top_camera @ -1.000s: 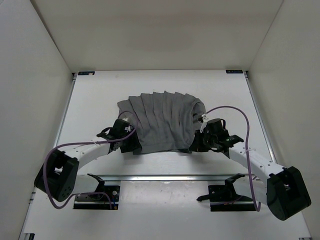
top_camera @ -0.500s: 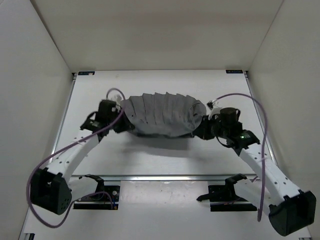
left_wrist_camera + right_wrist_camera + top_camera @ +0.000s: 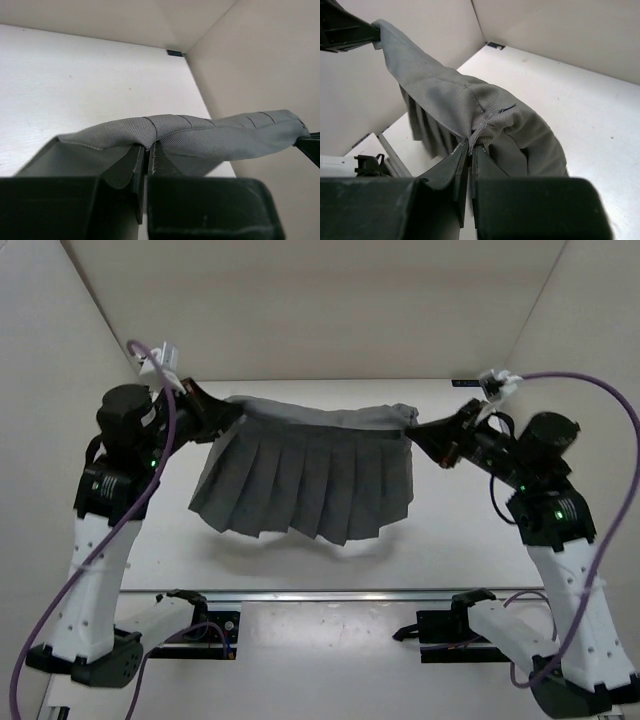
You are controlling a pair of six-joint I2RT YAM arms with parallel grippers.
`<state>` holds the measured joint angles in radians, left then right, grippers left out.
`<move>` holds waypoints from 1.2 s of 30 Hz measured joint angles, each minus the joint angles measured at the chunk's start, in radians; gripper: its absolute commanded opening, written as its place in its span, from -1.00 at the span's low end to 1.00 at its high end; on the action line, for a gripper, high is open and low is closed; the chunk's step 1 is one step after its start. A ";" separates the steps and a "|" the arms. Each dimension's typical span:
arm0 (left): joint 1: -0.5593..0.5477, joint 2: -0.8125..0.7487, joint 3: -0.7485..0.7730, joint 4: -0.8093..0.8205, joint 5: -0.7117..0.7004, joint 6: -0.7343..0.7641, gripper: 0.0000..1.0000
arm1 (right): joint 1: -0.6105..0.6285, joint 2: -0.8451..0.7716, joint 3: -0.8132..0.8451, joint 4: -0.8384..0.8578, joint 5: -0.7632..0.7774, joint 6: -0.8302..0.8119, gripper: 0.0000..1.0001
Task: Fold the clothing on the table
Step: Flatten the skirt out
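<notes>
The clothing [image 3: 305, 475], a dark grey pleated skirt, hangs in the air above the white table [image 3: 470, 510], stretched between both arms with its pleats falling toward the near side. My left gripper [image 3: 228, 410] is shut on the skirt's top edge at its left end; the left wrist view shows the clothing [image 3: 200, 135] pinched in my left gripper [image 3: 148, 146]. My right gripper [image 3: 420, 428] is shut on the top edge at the right end. Seen from the right wrist, bunched clothing [image 3: 455, 100] is held by my right gripper [image 3: 471, 145].
White enclosure walls [image 3: 300, 310] close in the back and both sides. A metal rail [image 3: 330, 594] and the arm mounts [image 3: 440, 625] run along the near table edge. Purple cables [image 3: 600, 390] loop from each arm.
Both arms have risen and spread apart, lifting the clothing off the table so it now hangs stretched between them. A second ago it lay spread on the table.
</notes>
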<state>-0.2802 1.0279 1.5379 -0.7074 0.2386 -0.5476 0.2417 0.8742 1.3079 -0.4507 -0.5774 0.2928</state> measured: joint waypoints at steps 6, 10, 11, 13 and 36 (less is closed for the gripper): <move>0.059 0.328 0.160 -0.033 0.010 0.039 -1.00 | 0.021 0.324 0.103 0.012 0.016 -0.029 -1.00; 0.089 0.655 0.514 -0.153 0.010 0.076 -1.00 | 0.040 0.587 0.323 -0.083 0.089 -0.087 -1.00; 0.098 0.722 0.613 -0.170 0.013 0.080 -1.00 | 0.040 0.623 0.376 -0.103 0.101 -0.098 -1.00; 0.125 0.781 0.704 -0.161 0.023 0.083 -1.00 | 0.038 0.657 0.471 -0.128 0.120 -0.119 -1.00; -0.113 0.143 -1.007 0.242 0.034 -0.007 0.11 | -0.035 0.177 -0.786 0.055 0.103 0.132 -0.15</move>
<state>-0.3927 1.1706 0.5304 -0.4652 0.2722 -0.5549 0.2066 1.0508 0.5217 -0.3954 -0.4747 0.4248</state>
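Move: Hanging between the two hands, pinched by its waistband corners, the skirt has its middle about 14 cm to the left hand's right, 7 cm back and 12 cm below. For the left hand the laying spot on the near part of the table is some 9 cm back, 1 cm right and 41 cm below. The right hand's is about 2 cm back, 2 cm right and 40 cm down; the skirt's middle is 14 cm to its left, 4 cm back, 12 cm lower. Flinging the held waistband forward by 15 to 20 cm while dipping slightly, both hands then draw back towards the bases and sweep down nearly 40 cm to the near part of the table, the left pulling back farther. The wrists tip some 50 degrees downwards on the way, and at the bottom the fingers start to open on the corners. ##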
